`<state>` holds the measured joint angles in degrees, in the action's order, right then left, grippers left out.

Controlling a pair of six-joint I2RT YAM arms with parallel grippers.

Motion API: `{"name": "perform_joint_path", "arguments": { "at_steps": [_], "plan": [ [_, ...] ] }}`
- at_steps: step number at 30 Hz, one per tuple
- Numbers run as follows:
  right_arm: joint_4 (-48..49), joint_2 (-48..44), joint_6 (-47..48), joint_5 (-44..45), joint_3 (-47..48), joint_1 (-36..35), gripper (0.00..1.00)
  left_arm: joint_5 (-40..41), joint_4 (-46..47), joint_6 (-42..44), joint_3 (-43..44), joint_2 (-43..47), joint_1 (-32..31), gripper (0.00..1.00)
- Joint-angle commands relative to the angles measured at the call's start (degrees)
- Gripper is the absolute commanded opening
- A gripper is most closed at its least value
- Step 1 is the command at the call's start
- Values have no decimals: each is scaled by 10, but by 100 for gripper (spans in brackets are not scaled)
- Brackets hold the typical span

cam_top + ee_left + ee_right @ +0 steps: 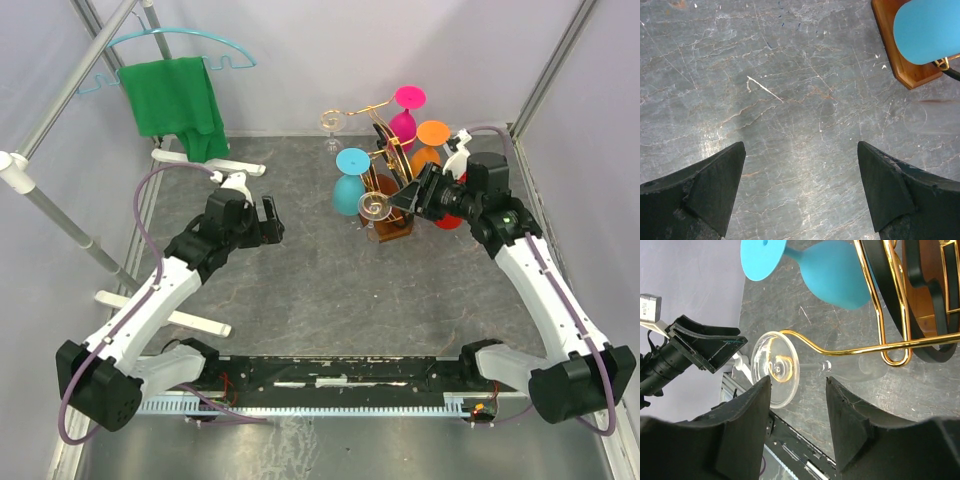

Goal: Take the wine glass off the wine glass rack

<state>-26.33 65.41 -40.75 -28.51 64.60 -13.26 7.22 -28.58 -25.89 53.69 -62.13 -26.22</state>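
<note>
The wine glass rack point(385, 150) of gold wire stands on its brown wooden base point(392, 233) at the back right. A clear wine glass point(373, 207) hangs on its near arm. My right gripper point(407, 197) is level with it. In the right wrist view the clear glass's foot point(775, 367) and stem point(822, 366) lie just past the fingertips, with the gold arm point(850, 351) above them. The right gripper point(797, 381) is open, its jaws just short of the stem and not touching it. My left gripper point(270, 222) point(800, 145) hangs wide open over bare table, holding nothing.
Blue point(350, 178), pink point(405, 110), orange point(430, 140) and red point(447, 220) glasses and a second clear one point(331, 122) also hang on the rack. A green cloth point(178, 100) on a turquoise hanger point(180, 38) hangs from a white-footed rail point(60, 215) at the left.
</note>
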Motion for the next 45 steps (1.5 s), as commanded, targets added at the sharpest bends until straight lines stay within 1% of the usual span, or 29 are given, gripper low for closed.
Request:
{"name": "perform_joint_path", "arguments": {
  "at_steps": [1,5,8,11,14,20,24,25,26,27,28,29,35,39,45],
  "plan": [
    [37,11,-2,-18,10,-10,54,-9,19,1,-5,16,0,99],
    [34,21,3,-22,16,-18,51,-3,19,0,-10,24,1,99],
    [43,26,1,-30,17,-22,45,-2,19,0,-11,27,1,99],
    [56,26,-3,-40,17,-25,36,-2,18,0,-13,26,0,99],
    [62,29,-2,-50,21,-26,30,0,19,0,-15,25,0,99],
    [71,45,-4,-65,22,-29,30,-6,24,-1,-20,25,1,99],
    [92,54,-12,-80,21,-31,25,-5,24,-1,-22,27,0,99],
    [91,58,-10,-83,23,-31,23,-5,23,-1,-23,27,1,99],
    [92,62,-10,-86,26,-31,17,-5,23,-1,-24,28,0,99],
    [93,64,-12,-87,27,-30,9,-4,22,-1,-24,29,0,99],
    [97,66,-13,-88,27,-31,4,-3,21,0,-25,30,0,99],
    [104,66,-18,-90,27,-31,1,-2,21,0,-25,32,1,99],
    [130,71,-49,-108,38,-31,1,1,19,0,-30,39,0,99],
    [166,85,-77,-127,39,-31,1,-4,19,-3,-32,39,0,99],
    [206,103,-94,-111,36,-30,1,-5,18,-2,-32,42,1,99]
  ]
}}
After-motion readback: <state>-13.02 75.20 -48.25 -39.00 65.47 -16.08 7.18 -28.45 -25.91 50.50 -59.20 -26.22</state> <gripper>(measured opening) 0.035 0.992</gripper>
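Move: The clear wine glass's foot lies roughly 6 cm to the right hand's left, level with it forward and in height. The blue glass stands some 11 cm left and 6 cm farther out, the orange glass about 9 cm out and 5 cm right; the rack's middle is 6 cm ahead, 2 cm left and below. From the left hand, the clear foot is some 22 cm right, straight across and about 9 cm higher. Right hand eases left about 5 cm, turning slightly counter-clockwise, and shuts its half-open fingers on the clear glass's foot. ##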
